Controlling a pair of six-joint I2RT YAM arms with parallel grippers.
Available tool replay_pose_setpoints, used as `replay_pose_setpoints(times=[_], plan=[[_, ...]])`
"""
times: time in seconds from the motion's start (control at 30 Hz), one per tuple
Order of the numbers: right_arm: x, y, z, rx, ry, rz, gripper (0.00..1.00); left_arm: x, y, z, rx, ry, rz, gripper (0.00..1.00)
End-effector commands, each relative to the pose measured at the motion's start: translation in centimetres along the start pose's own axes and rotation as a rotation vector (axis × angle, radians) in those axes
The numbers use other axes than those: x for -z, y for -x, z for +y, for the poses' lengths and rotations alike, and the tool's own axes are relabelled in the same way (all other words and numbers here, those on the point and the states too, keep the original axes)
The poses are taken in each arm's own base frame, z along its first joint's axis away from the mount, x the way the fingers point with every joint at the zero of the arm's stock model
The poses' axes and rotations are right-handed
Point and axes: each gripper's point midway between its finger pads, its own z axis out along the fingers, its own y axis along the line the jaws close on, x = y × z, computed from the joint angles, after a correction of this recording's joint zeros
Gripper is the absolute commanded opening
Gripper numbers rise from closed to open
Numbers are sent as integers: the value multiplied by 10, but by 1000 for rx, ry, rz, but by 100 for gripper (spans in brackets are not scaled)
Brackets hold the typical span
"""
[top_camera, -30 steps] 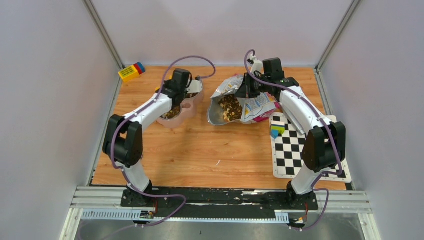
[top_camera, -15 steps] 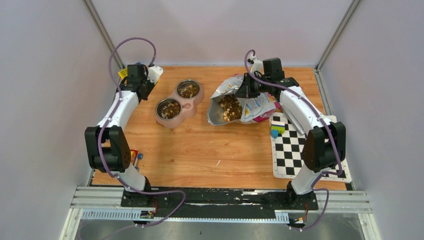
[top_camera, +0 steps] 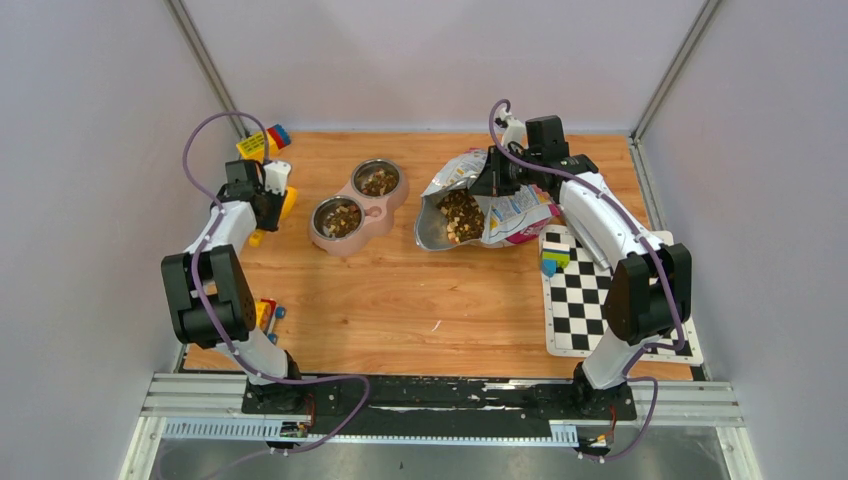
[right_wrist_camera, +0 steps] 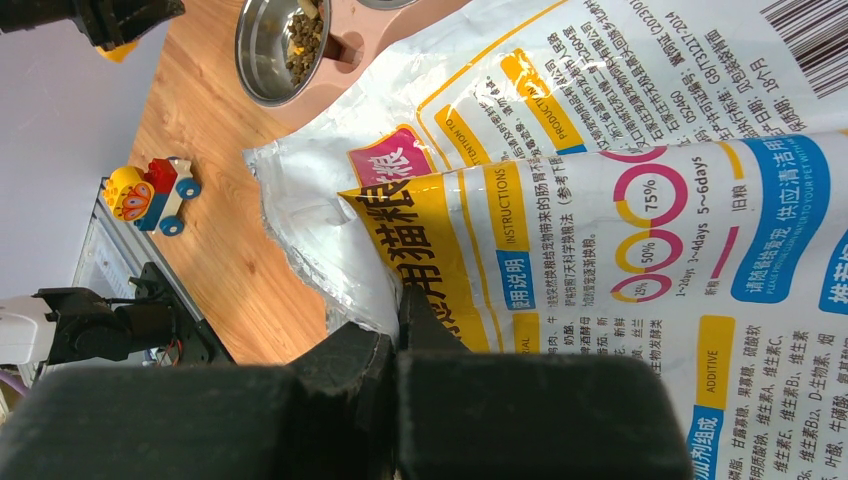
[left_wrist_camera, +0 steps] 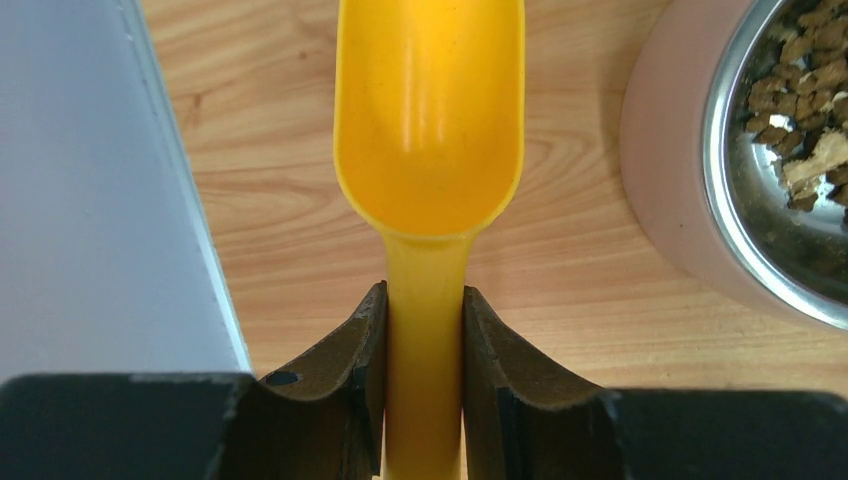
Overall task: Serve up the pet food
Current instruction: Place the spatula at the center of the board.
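My left gripper [left_wrist_camera: 424, 300] is shut on the handle of an empty yellow scoop [left_wrist_camera: 428, 130], held over the wood close to the left wall. In the top view the left gripper [top_camera: 268, 208] and scoop [top_camera: 289, 203] are left of the pink double bowl [top_camera: 375, 212]. Pet food lies in both steel cups [top_camera: 340, 218] and in the open mouth of the bag [top_camera: 460, 215]. The yellow-and-white bag [right_wrist_camera: 620, 200] lies on its side. My right gripper [right_wrist_camera: 400, 320] is shut on the bag's upper edge, also seen from above at the right gripper [top_camera: 492, 180].
A yellow, blue and red block [top_camera: 262, 143] sits at the back left corner. A small toy car [top_camera: 268, 312] is near the left arm's base. A checkerboard mat [top_camera: 590, 295] with coloured blocks [top_camera: 555, 258] lies at the right. The left wall [left_wrist_camera: 90, 200] is close to the scoop.
My left arm swung from over the bowl out to the left and back toward the near side, carrying the scoop. The right arm and bag stayed still.
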Motion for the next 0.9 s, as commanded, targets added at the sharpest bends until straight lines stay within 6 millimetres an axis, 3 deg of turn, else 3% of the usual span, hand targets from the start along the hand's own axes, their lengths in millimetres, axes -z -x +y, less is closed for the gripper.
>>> replay_pose_setpoints(times=[0.0,0.2,0.6,0.67,0.87], plan=[[20,21,33,32,99,-69,0,-7,4,3,42,-15,-53,0],[21,21,33,35,93,-73,0,-17,-13,2,35,-33,-1,4],[25,23,36,42,97,-82,0,-31,-40,-6,22,-79,93,50],[26,24,37,44,96,-85,0,-30,-40,-6,21,-77,96,61],[29,27,39,54,92,-95,0,-18,-30,-1,23,-64,60,79]])
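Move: The yellow spatula, already in the left fingers, is bound for the bare wood almost under that hand, roughly 6 cm below, 1 cm back and 1 cm left. From the left hand, the near food bowl is about 4 cm ahead and 14 cm right, the toy block stack some 16 cm ahead and 3 cm left, and the toy truck 19 cm back, 1 cm right. From the right hand, that bare spot is about 45 cm left, 8 cm back and 17 cm below. The spatula, held by the neck of its handle with the scoop pointing ahead, is lowered by the left hand about 5 cm down onto the bare wood left of the bowls, drawing back only slightly as the wrist tips down some 5 degrees. Near the bottom the fingers open wide and let go of the handle, ending spread either side of the neck. ##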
